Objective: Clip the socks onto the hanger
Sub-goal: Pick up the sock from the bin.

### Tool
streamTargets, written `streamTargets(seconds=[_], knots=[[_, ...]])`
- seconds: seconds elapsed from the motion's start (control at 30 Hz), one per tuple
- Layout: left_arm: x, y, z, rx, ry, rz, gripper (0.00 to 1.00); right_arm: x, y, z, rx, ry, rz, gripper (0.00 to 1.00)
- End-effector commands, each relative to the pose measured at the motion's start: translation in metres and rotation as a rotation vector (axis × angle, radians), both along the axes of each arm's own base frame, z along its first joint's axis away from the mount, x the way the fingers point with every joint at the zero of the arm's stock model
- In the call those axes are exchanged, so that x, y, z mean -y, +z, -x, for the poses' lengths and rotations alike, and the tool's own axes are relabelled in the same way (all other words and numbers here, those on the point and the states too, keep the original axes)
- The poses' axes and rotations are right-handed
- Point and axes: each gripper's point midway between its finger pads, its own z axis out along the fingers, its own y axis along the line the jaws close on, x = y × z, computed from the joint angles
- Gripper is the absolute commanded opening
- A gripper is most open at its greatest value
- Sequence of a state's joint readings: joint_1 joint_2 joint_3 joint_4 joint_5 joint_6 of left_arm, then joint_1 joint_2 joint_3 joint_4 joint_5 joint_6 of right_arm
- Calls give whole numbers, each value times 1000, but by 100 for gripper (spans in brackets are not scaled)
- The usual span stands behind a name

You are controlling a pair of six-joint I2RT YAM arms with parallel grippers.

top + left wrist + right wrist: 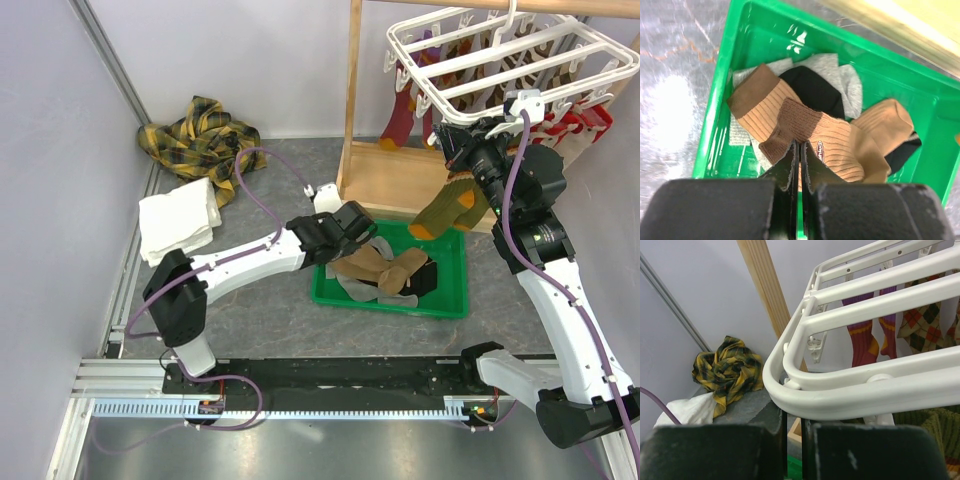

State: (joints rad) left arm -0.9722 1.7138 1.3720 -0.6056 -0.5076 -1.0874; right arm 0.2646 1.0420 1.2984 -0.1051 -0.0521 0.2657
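Note:
Several socks lie in the green tray (740,30): a brown striped sock (835,145) on top, with a black sock (815,87) and a grey sock (852,82) under it. My left gripper (800,143) is above the tray (455,300), shut on the brown sock (385,268) where its dark cuff begins. The white hanger (500,60) hangs at the upper right. An olive sock (447,208) with orange toe dangles under its near corner. My right gripper (462,152) is there, its jaws nearly together under the hanger rim (865,390), which hides the tips.
Maroon socks (862,345) and an argyle sock (925,325) hang from the hanger. A wooden frame (352,90) stands behind the tray. The yellow plaid cloth (200,135) and a folded white towel (180,222) lie at the back left by the wall.

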Motion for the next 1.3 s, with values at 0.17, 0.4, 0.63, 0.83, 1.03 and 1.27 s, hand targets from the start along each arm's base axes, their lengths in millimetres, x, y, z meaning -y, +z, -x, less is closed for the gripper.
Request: streamTargets(seconds=[0.17, 0.4, 0.63, 0.83, 1.03, 1.27], knots=[[-11, 70, -19, 232, -158, -149, 2, -5, -2, 5, -13, 27, 13, 0], [-2, 157, -37, 602, -381, -226, 2, -5, 1, 6, -11, 30, 13, 0], [21, 220, -32, 942, -671, -345, 2, -6, 3, 6, -9, 35, 12, 0], [40, 255, -23, 1141, -844, -392, 2, -8, 5, 8, -6, 46, 9, 0], [55, 277, -17, 1314, -1019, -388, 2, -11, 8, 9, -4, 65, 10, 0], [80, 276, -24, 1421, -1153, -453, 2, -14, 14, 13, 4, 87, 2, 0]])
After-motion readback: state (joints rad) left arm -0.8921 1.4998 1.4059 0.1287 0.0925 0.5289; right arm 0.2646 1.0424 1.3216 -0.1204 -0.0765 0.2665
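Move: The left gripper already pinches the brown sock's cuff above the bin. Its goal, the hanger's near left corner, is about 7 cm ahead, 13 cm right and 34 cm up; the green socks hang about 5 cm ahead, 17 cm right, 18 cm up. Below lie the other brown sock, 7 cm right and level fore-and-aft, and the bin's middle, 9 cm right and 1 cm back. From the right gripper the corner is about 2 cm ahead, 2 cm left, 3 cm up. Bring the left gripper up some 24 cm towards the hanger's near left corner, keeping it shut on the brown sock's cuff, and ease about 5 cm right in the later half. On the way swing the wrist up and clockwise until the fingers, slanting down at first, point level and forward-right. ##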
